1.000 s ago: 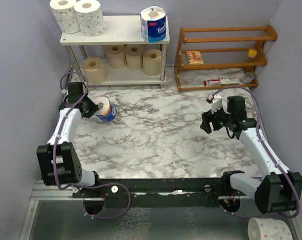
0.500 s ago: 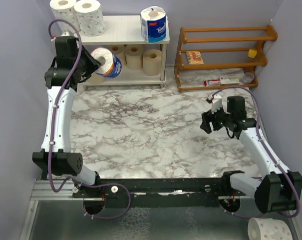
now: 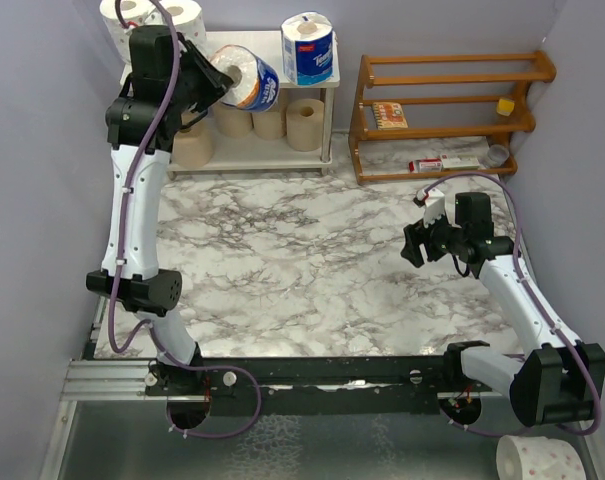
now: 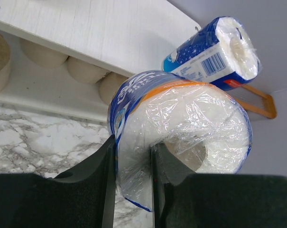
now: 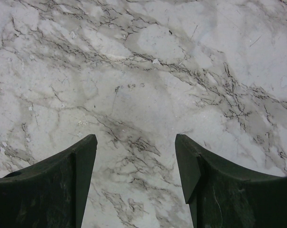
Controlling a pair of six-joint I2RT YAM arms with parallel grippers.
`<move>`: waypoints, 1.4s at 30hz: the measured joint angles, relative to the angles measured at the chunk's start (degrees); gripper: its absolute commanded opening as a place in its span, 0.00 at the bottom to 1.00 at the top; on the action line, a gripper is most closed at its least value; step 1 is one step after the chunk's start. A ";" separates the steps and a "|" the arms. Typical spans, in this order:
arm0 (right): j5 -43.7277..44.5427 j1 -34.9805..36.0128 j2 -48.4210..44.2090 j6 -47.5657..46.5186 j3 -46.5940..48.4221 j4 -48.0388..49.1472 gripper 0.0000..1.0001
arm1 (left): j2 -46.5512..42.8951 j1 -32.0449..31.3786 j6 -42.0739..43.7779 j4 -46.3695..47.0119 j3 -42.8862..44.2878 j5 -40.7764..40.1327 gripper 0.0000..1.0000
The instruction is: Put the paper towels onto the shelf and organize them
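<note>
My left gripper (image 3: 214, 80) is shut on a blue-and-white wrapped paper towel roll (image 3: 245, 79), one finger in its core, and holds it in the air over the shelf's (image 3: 252, 62) top board; the wrist view shows the roll (image 4: 181, 128) pinched at its wall. A second wrapped roll (image 3: 308, 47) stands at the top board's right, also in the left wrist view (image 4: 214, 54). Two white pink-dotted rolls (image 3: 187, 15) stand at the top left, partly behind the arm. Several tan rolls (image 3: 304, 123) stand on the lower board. My right gripper (image 3: 414, 243) is open and empty over the marble.
An orange-brown slatted wooden rack (image 3: 447, 115) stands right of the shelf and holds small items. A white pink-dotted roll (image 3: 542, 462) lies off the table at the bottom right. The marble tabletop (image 3: 312, 270) lies between the arms.
My left arm has lifted the wrapped roll from the marble near the shelf's foot up and to the right, to the level of the top board. The right arm has not moved.
</note>
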 measured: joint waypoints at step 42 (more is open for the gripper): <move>-0.02 0.00 0.00 0.00 0.00 0.00 0.67 | 7.85 -0.11 -13.42 10.64 -0.44 -16.61 0.00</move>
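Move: The left hand already holds the blue-wrapped roll by the rim of its end. The free place on the white shelf's top board lies about 15 cm ahead of this hand, 5 cm to its right and 6 cm below. Standing beside the gap, at about hand height, are the nearer floral roll, 18 cm ahead and 9 cm left, and the upright blue roll, 16 cm ahead and 20 cm right. From the right hand, the free place is about 33 cm ahead, 38 cm left and 28 cm above. Up by about 5 cm and some 3 cm left, the left hand first lifts the roll in front of the board while tipping the fingers up and turning counter-clockwise. It then goes about 8 cm forward over the front edge and sinks nearly 7 cm into the gap, levelling the tilt again; the turn reaches some 20 degrees. The fingers keep their pinch on the rim. ##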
